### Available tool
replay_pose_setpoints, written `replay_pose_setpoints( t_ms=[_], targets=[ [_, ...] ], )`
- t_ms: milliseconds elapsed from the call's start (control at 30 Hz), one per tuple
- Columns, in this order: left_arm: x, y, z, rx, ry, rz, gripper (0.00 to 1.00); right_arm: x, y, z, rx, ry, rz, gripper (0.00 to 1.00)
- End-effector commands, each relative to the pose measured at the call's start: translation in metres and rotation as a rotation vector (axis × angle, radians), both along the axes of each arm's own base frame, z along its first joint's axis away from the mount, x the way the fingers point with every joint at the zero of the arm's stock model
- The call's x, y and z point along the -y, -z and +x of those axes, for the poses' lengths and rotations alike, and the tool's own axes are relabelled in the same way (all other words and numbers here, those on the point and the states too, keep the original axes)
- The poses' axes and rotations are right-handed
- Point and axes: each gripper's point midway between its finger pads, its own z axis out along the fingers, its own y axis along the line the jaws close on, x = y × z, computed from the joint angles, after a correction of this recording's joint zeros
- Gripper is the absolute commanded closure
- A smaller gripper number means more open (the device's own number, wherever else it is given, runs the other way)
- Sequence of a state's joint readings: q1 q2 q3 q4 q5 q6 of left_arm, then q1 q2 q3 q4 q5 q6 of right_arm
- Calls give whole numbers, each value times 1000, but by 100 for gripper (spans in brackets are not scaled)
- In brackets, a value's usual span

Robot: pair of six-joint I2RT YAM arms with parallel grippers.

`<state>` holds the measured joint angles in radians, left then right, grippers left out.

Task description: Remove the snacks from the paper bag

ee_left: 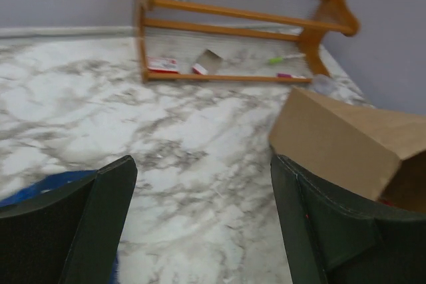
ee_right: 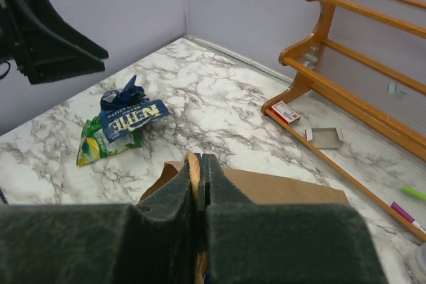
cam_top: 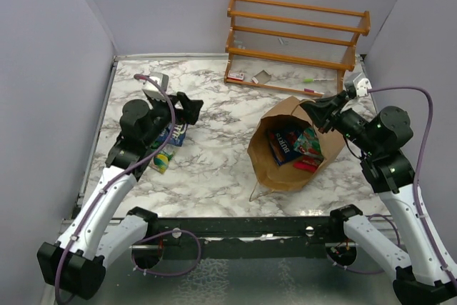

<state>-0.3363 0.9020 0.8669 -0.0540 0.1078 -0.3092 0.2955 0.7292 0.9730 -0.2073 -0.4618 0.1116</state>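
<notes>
The brown paper bag (cam_top: 280, 173) lies on its side right of centre, its mouth facing the near edge. Inside it show a dark blue snack (cam_top: 283, 144), a teal-red one (cam_top: 308, 141) and a red one (cam_top: 305, 165). My right gripper (cam_top: 310, 110) is shut on the bag's string handle (ee_right: 192, 167) at the upper rim; its shut tips (ee_right: 200, 181) hide most of the string. My left gripper (cam_top: 187, 110) hangs open and empty above the marble, its fingers (ee_left: 80, 224) wide apart. Just beside it lie a dark blue packet (ee_right: 130, 116) and a green-yellow packet (ee_right: 100, 144).
An orange wooden rack (cam_top: 296, 41) stands at the back right, with small red-white and grey scraps (cam_top: 250, 76) and a pen at its foot. Grey walls close in the marble table (cam_top: 214, 169) on three sides. The bag's closed end (ee_left: 346, 138) lies right of my left fingers.
</notes>
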Motion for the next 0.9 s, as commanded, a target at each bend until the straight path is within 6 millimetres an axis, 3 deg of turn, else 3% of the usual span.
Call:
replay_pose_setpoints(
  t_ms=[0,67,300,333,433,600,733,867],
  targets=[
    [67,3,-41,-39,327,-276,16,-5,-8,1,19,-21,24,98],
    [85,1,-54,-1,364,-315,17,-6,-7,1,14,-27,27,98],
    [150,36,-91,-98,331,-303,29,-7,-6,2,2,-33,32,98],
    [164,42,-104,-115,342,-288,30,-7,-6,3,1,-33,33,98],
    [184,58,-118,-130,253,-202,33,-9,-6,3,-2,-40,37,98],
    [197,79,-121,-277,-5,-189,42,-9,-6,2,-4,-45,34,98],
    [223,85,-127,-342,-41,-184,45,-9,-4,2,-9,-45,31,98],
    [251,107,-134,-455,-46,-190,53,-9,-5,0,-7,-47,36,98]
  ],
)
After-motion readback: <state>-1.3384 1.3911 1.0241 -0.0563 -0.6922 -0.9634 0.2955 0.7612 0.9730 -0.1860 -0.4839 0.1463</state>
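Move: The teal sweets bag in the open paper bag lies roughly 36 cm to the left gripper's right, 3 cm nearer the base and 20 cm lower. Burts crisps sit about 8 cm to its left, level with it in reach; a red packet lies some 6 cm nearer the base from it. The navy bag on the table is 6 cm left of the left gripper and 3 cm ahead. From the right gripper, the sweets bag is about 26 cm below, 5 cm right and 2 cm ahead. Swing the empty left gripper some 25 cm right, drawing it back about 13 cm and lowering it, away from the navy bag to the paper bag's mouth. Turn the wrist clockwise on the way, then mostly unwind it, ending tipped about 20 degrees downward at the snacks; narrow the fingers to half open. Keep the right gripper shut on the paper bag, nearly still. ##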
